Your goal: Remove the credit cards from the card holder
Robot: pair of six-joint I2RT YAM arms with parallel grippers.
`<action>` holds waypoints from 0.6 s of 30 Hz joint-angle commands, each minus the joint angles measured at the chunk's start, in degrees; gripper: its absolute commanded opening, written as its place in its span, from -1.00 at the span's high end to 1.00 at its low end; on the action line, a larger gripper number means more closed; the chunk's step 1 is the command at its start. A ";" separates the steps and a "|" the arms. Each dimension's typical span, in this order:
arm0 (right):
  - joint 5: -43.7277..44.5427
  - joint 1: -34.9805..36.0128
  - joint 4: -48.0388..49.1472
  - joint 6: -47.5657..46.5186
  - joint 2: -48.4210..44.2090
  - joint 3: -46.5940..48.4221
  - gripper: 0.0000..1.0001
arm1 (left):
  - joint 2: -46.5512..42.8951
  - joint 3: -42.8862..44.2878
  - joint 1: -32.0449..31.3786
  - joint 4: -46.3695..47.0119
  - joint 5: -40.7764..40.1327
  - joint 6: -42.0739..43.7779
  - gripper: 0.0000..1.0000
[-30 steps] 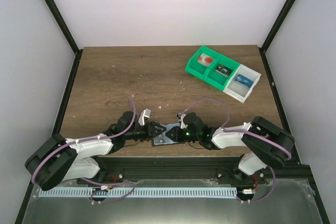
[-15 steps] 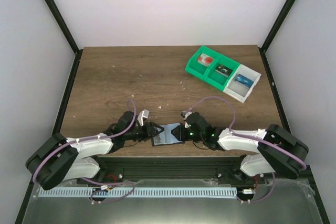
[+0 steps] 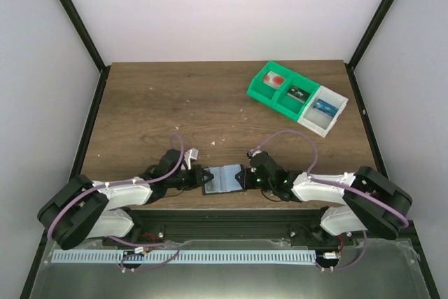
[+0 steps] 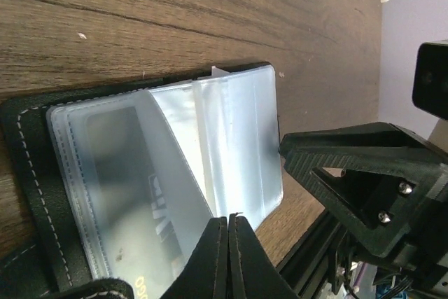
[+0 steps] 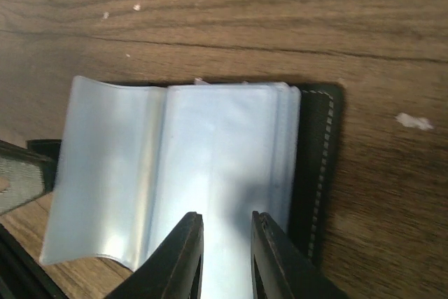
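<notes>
The card holder [image 3: 224,178] lies open on the wood near the table's front edge, its black stitched cover [image 5: 316,166] under a fan of pale blue-grey plastic sleeves [image 5: 210,152]. One credit card [image 4: 133,201] with raised lettering shows through a clear sleeve. My left gripper [image 3: 200,175] is at the holder's left end; in its wrist view the fingers [image 4: 229,218] are pressed together over the sleeves' edge with nothing clearly between them. My right gripper [image 3: 246,176] is at the right end, its jaws [image 5: 225,219] a narrow gap apart above the sleeves.
A row of green and white compartment trays [image 3: 296,97] with small items stands at the back right. Pale crumbs dot the wood. The black rail at the table's front edge [image 3: 224,216] runs just in front of both grippers.
The left gripper has gone from open to shut at the holder's left end. The holder has settled flatter on the table, and the right arm has moved to the right.
</notes>
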 commanded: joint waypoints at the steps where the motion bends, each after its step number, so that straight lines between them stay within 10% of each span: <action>1: 0.46 -0.66 1.74 0.21 0.65 -0.93 0.58 | -0.31 0.72 0.16 1.17 0.80 0.57 1.00; 18: -1.18 -0.53 8.53 5.34 -1.50 -6.56 0.55 | 8.17 8.75 -5.71 10.22 3.87 -2.38 1.00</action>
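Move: The raised left leaf of the card holder is right at the left fingertips, its middle about 2 cm to their right, 1 cm back and 1 cm lower. The right-hand pages lie some 7 cm to the left hand's right, 1 cm back and 2 cm below. From the right hand, those pages' middle is about 1 cm left, 1 cm back and 1 cm below, while the leaf lies roughly 7 cm left and 1 cm back. Rightward and up goes the left hand, after a brief hold with its shut fingers at the leaf's free edge: about 5 cm right and 4 cm up, across the holder towards the right hand. Its wrist turns some 10 degrees, and the fingers stay shut as they leave the leaf. The right hand settles about 1 cm down and 1 cm back over the right-hand pages, its opening unchanged. ##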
